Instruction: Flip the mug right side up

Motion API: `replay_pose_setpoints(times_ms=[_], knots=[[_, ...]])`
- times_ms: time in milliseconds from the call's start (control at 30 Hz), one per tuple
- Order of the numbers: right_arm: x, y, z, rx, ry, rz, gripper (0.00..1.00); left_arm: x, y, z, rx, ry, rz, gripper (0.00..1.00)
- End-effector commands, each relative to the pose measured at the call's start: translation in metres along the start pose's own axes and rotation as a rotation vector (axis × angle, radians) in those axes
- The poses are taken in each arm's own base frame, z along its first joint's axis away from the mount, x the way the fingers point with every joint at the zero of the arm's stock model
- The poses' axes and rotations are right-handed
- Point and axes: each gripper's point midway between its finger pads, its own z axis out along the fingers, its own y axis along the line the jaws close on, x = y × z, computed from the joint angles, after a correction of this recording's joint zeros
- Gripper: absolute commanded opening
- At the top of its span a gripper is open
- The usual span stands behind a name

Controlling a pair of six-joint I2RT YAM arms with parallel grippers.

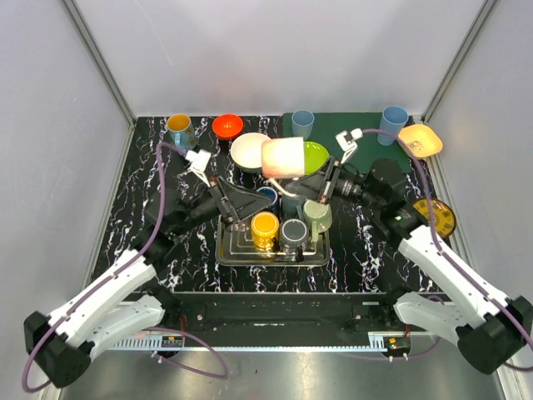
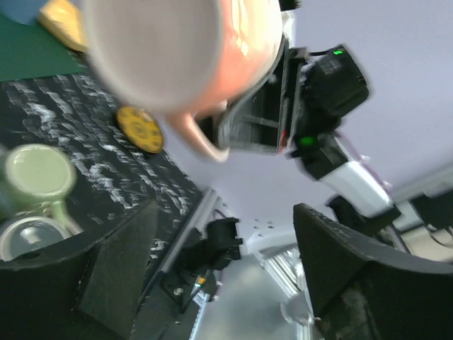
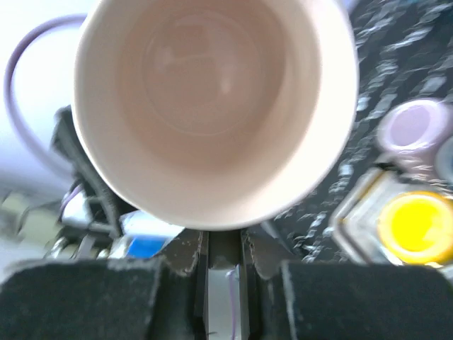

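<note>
The pale pink mug (image 1: 283, 157) hangs in the air above the tray's far end, lying on its side. My right gripper (image 1: 319, 185) is shut on its handle from the right. The right wrist view looks straight into the mug's open mouth (image 3: 212, 106), with the gripper (image 3: 223, 248) closed just below the rim. The left wrist view shows the mug's flat base (image 2: 152, 49) and handle (image 2: 198, 138). My left gripper (image 1: 237, 204) is open and empty, to the left of and below the mug; nothing sits between its fingers (image 2: 120, 269).
A metal tray (image 1: 250, 254) holds a yellow mug (image 1: 265, 225), a grey mug (image 1: 293, 232), a light green mug (image 1: 316, 215) and a blue mug (image 1: 268, 196). A white bowl (image 1: 248, 152) and a green bowl (image 1: 316, 154) sit behind. Cups, bowls and a yellow plate (image 1: 437, 218) ring the table.
</note>
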Motion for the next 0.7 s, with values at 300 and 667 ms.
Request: replay_pose_setpoints(times_ms=[300,667], knots=[[-0.099,-0.195,-0.21,1.485,-0.282,-0.183,0.0,-0.079,0.063,-0.11,-0.709,-0.38,0.269,0.98],[-0.101,-0.303,-0.261,1.743,-0.281,0.091,0.0,-0.04,0.106,-0.11,-0.807,-0.214,0.241,0.96]])
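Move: Over the tray, the right hand already holds the pink mug by its handle, on its side. The bare counter right of the tray, where it is being taken, lies about 12 cm ahead, 30 cm to the right and 33 cm below. The patterned plate is some 10 cm ahead and 51 cm right of this hand, the pale green mug 8 cm ahead and 10 cm right. From the left hand that bare counter is about 15 cm ahead and 35 cm right. Swinging the pink mug off to the right, the right hand goes some 30 cm right and 12 cm forward, then sinks steeply, about 22 cm in all, towards the bare counter beside the tray. Its wrist turns clockwise and tips the fingers from level to steeply down, keeping the handle pinched. The left hand, already free, opens fully and withdraws about 12 cm left, lastly dipping. ##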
